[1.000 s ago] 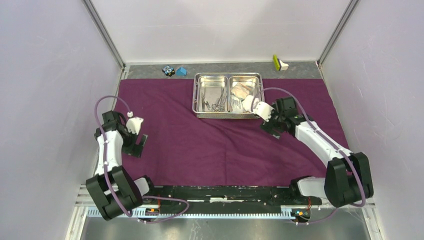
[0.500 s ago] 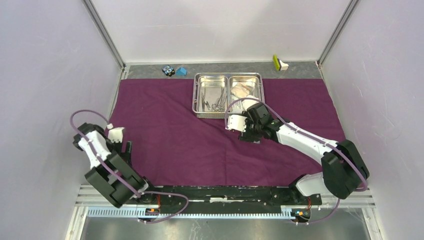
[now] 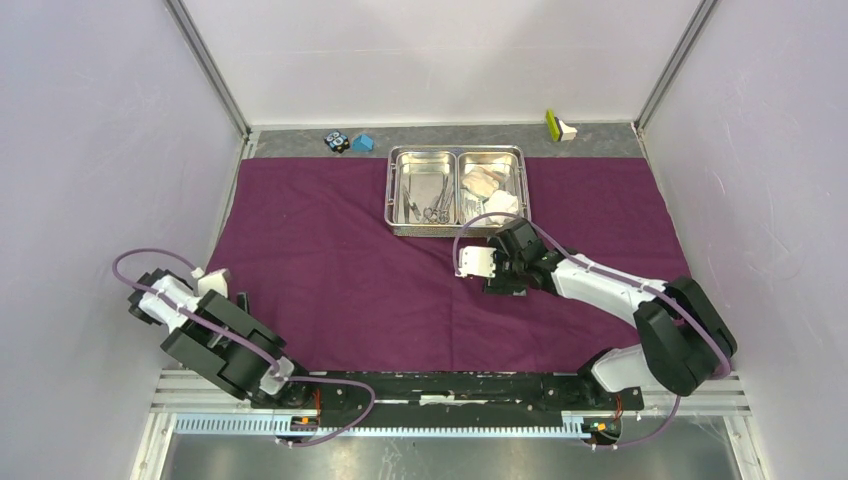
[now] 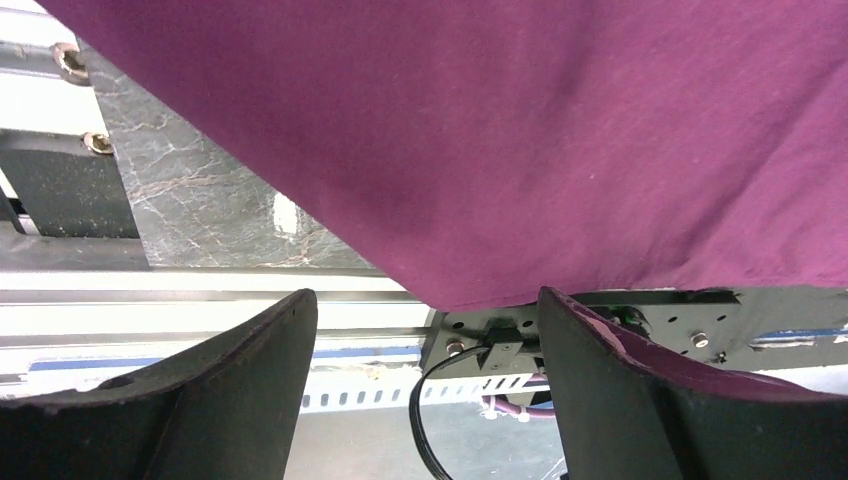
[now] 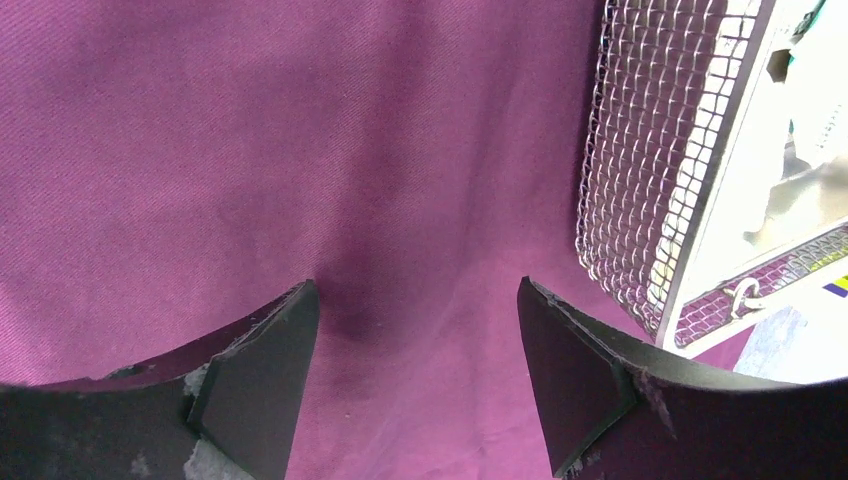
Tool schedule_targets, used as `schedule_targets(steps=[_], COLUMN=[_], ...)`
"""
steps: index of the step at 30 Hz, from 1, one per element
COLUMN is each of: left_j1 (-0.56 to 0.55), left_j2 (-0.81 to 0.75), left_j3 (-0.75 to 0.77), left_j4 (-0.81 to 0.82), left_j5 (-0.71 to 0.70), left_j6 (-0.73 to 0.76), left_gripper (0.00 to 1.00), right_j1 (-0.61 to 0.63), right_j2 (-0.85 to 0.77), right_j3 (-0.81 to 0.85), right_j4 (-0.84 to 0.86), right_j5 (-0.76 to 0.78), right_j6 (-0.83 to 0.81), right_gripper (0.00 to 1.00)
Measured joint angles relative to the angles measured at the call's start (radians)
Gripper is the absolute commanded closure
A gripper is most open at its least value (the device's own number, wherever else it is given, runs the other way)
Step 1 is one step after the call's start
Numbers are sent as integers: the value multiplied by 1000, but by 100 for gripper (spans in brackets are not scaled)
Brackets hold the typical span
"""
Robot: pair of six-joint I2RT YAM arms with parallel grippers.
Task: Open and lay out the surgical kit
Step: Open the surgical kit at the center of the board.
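The purple cloth wrap (image 3: 330, 270) lies spread flat over the table. On its far part stands the steel tray (image 3: 457, 231). Forceps and tweezers (image 3: 428, 203) lie in its left compartment, gauze wads (image 3: 482, 180) and a white packet (image 3: 501, 203) in its right. My right gripper (image 3: 497, 281) hangs open just in front of the tray, low over bare cloth (image 5: 300, 150), nothing between its fingers (image 5: 416, 284); the tray's mesh wall (image 5: 650, 180) is to its right. My left gripper (image 3: 238, 300) is open and empty (image 4: 425, 295) at the cloth's near-left corner (image 4: 500, 130).
A black-and-blue toy (image 3: 337, 141) and a small blue block (image 3: 362, 143) sit on the bare strip behind the cloth, a yellow-green and white item (image 3: 558, 125) at the back right. White walls close both sides. A metal rail (image 4: 200, 285) runs along the near edge.
The left arm drew back toward the near-left corner, its jaws narrowing slightly. The right gripper swung left from the tray's front right corner to the cloth before the tray.
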Motion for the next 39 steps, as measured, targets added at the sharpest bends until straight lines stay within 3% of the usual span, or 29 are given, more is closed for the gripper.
schedule_targets(steps=[8, 12, 19, 23, 25, 26, 31, 39], left_j1=[22, 23, 31, 29, 16, 6, -125, -537], left_j2=[37, 104, 173, 174, 163, 153, 90, 100], left_j3=[-34, -50, -44, -43, -39, -34, 11, 163], left_j4=[69, 126, 159, 147, 136, 129, 109, 131], left_j5=[-17, -15, -11, 61, 100, 111, 137, 16], left_j6=[-1, -1, -9, -11, -12, -16, -58, -215], left_gripper=[18, 26, 66, 88, 98, 98, 98, 94], right_j1=[0, 0, 0, 0, 0, 0, 0, 0], right_j2=[16, 15, 9, 7, 7, 7, 7, 7], right_j3=[-2, -2, -4, -4, -4, -4, -4, -4], right_j4=[10, 10, 10, 9, 9, 9, 8, 3], right_j5=[9, 14, 24, 35, 42, 44, 57, 82], right_j6=[-15, -15, -14, -14, -14, -14, -15, -20], right_gripper=[21, 21, 21, 21, 21, 21, 21, 21])
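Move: The purple cloth's near left corner lies about 5 cm below the open left fingers and roughly 2 cm back, neither left nor right of them. A strip of bare board shows some 8 cm to the left and 2 cm ahead. The kit tray stands far off, about 41 cm ahead of the left hand, 44 cm to its right and slightly lower. From the right hand the corner lies some 21 cm back, 53 cm to the left and 4 cm down. The cloth's near left corner gets pinched: the left hand sinks about 4 cm onto it, fingers pointing down, and closes fully. Holding the cloth, it then speeds forward some 12 cm towards the kit's side of the board, rising about 6 cm and drifting right, while the wrist turns roughly 20 degrees clockwise. ##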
